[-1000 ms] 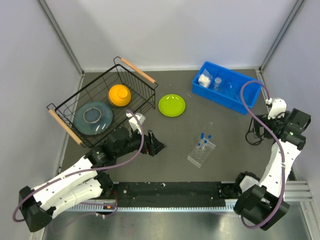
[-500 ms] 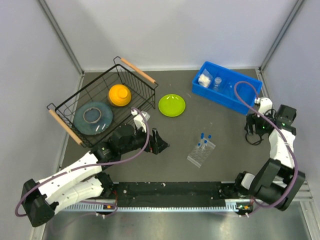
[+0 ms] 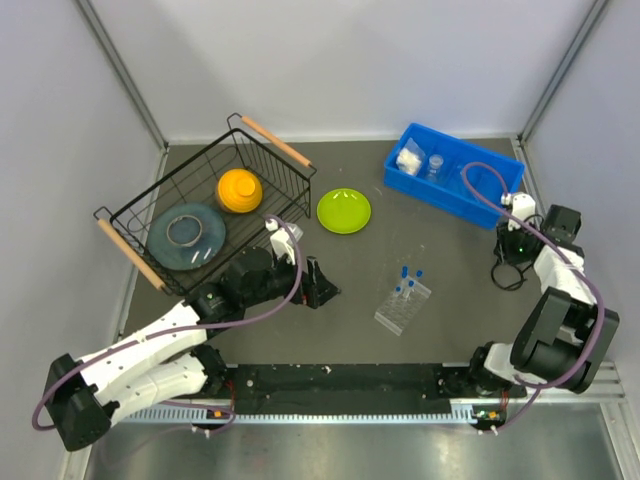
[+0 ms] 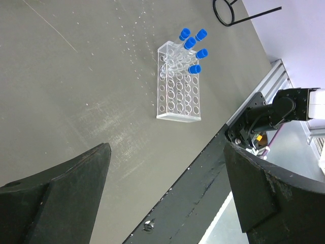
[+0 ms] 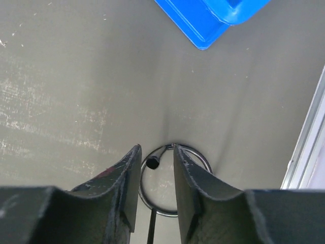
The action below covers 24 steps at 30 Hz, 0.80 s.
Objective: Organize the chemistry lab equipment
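Observation:
A clear plastic grid rack [image 3: 403,305] stands on the grey table, with several blue-capped tubes [image 3: 410,276] in its far end. In the left wrist view the rack [image 4: 177,91] and tubes [image 4: 193,48] lie ahead of my left gripper [image 4: 166,152], which is wide open and empty. In the top view my left gripper [image 3: 322,285] is to the left of the rack. The thin black loop [image 3: 508,272] lies at the right edge. My right gripper [image 5: 155,152] hangs just above the loop [image 5: 203,162], jaws narrowly apart around its black-tipped stem [image 5: 151,162]. A white-filled packet [image 3: 408,160] and a tiny clear cup [image 3: 435,165] are in the blue bin [image 3: 480,195].
A black wire basket [image 3: 150,262] at the back left holds an orange dome [image 3: 240,190] and a grey-blue dish [image 3: 186,235]. A lime-green plate [image 3: 344,211] lies mid-table. The blue bin's corner [image 5: 203,20] is ahead of my right gripper. A metal rail [image 5: 304,147] borders the right edge.
My right arm has folded in and brought its gripper down over the black loop. My left gripper has moved slightly right, toward the rack.

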### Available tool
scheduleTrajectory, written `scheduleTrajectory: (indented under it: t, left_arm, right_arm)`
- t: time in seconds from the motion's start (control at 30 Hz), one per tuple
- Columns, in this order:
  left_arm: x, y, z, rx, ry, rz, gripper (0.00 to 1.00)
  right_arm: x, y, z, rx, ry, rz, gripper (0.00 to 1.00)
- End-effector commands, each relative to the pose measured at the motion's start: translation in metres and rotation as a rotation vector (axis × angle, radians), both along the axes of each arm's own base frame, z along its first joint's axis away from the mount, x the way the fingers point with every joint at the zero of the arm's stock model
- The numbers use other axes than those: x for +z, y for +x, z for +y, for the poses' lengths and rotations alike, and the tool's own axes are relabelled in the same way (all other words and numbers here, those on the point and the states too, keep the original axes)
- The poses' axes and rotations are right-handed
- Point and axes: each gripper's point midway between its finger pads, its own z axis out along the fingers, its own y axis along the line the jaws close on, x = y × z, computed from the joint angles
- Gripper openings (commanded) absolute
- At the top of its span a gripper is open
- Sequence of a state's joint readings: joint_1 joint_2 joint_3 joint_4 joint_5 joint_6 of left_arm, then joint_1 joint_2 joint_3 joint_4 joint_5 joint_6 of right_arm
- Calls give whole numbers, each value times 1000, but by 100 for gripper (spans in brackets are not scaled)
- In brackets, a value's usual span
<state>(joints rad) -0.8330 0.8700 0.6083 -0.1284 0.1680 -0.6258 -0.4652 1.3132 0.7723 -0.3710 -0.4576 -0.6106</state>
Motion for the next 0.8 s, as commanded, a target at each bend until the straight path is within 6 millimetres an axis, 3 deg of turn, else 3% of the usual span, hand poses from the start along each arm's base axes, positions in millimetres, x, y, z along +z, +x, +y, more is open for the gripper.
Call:
scheduleTrajectory:
  t: [0.0, 0.17, 0.23, 0.47, 0.5, 0.57, 0.6, 0.77]
  left_arm:
    - [33, 4, -9, -20, -77, -68, 98]
    - [31, 3, -6, -15, -82, -79, 98]
    - [30, 3, -4, -12, -81, -85, 98]
    - [25, 2, -3, -15, -87, -104, 98]
    - [26, 2, -4, -16, -93, -109, 98]
    - [24, 2, -3, -20, -88, -113, 98]
    - [23, 2, -3, -21, -84, -113, 98]
    - [23, 2, -2, -33, -75, -139, 99]
  right_arm:
    - [11, 19, 2, 40, -13, -55, 26]
    - [14, 18, 5, 50, -8, -37, 0]
    - [18, 11, 7, 68, -22, -32, 0]
    - [66, -11, 20, 149, -78, -78, 0]
    - [84, -8, 20, 156, -95, -115, 0]
    - [97, -12, 24, 159, -78, -118, 0]
    - [114, -7, 24, 160, -85, -148, 0]
    - [166, 12, 27, 159, -43, -211, 0]
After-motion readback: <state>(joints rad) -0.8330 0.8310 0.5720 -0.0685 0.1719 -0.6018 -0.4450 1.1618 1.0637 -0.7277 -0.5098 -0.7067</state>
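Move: Between the right hand's half-open fingers stands an upright leg of the black ring stand; the stand's middle lies some 5 cm back, 2 cm to the right and about 4 cm below. The blue bin's middle is roughly 17 cm ahead, 11 cm to the left and 6 cm lower; the test tube rack about 13 cm back, 21 cm left, 6 cm lower. From the left hand the stand is some 5 cm ahead, 39 cm right and 15 cm lower. Closing on the stand's upright leg near its tip, the right fingers pinch it while the hand barely moves. Still shut, the hand draws about 2 cm back and slightly left, then rises quickly, swinging forward again as it climbs some 11 cm above its start and carries the stand clear of the table. The wrist turns a little counter-clockwise. ##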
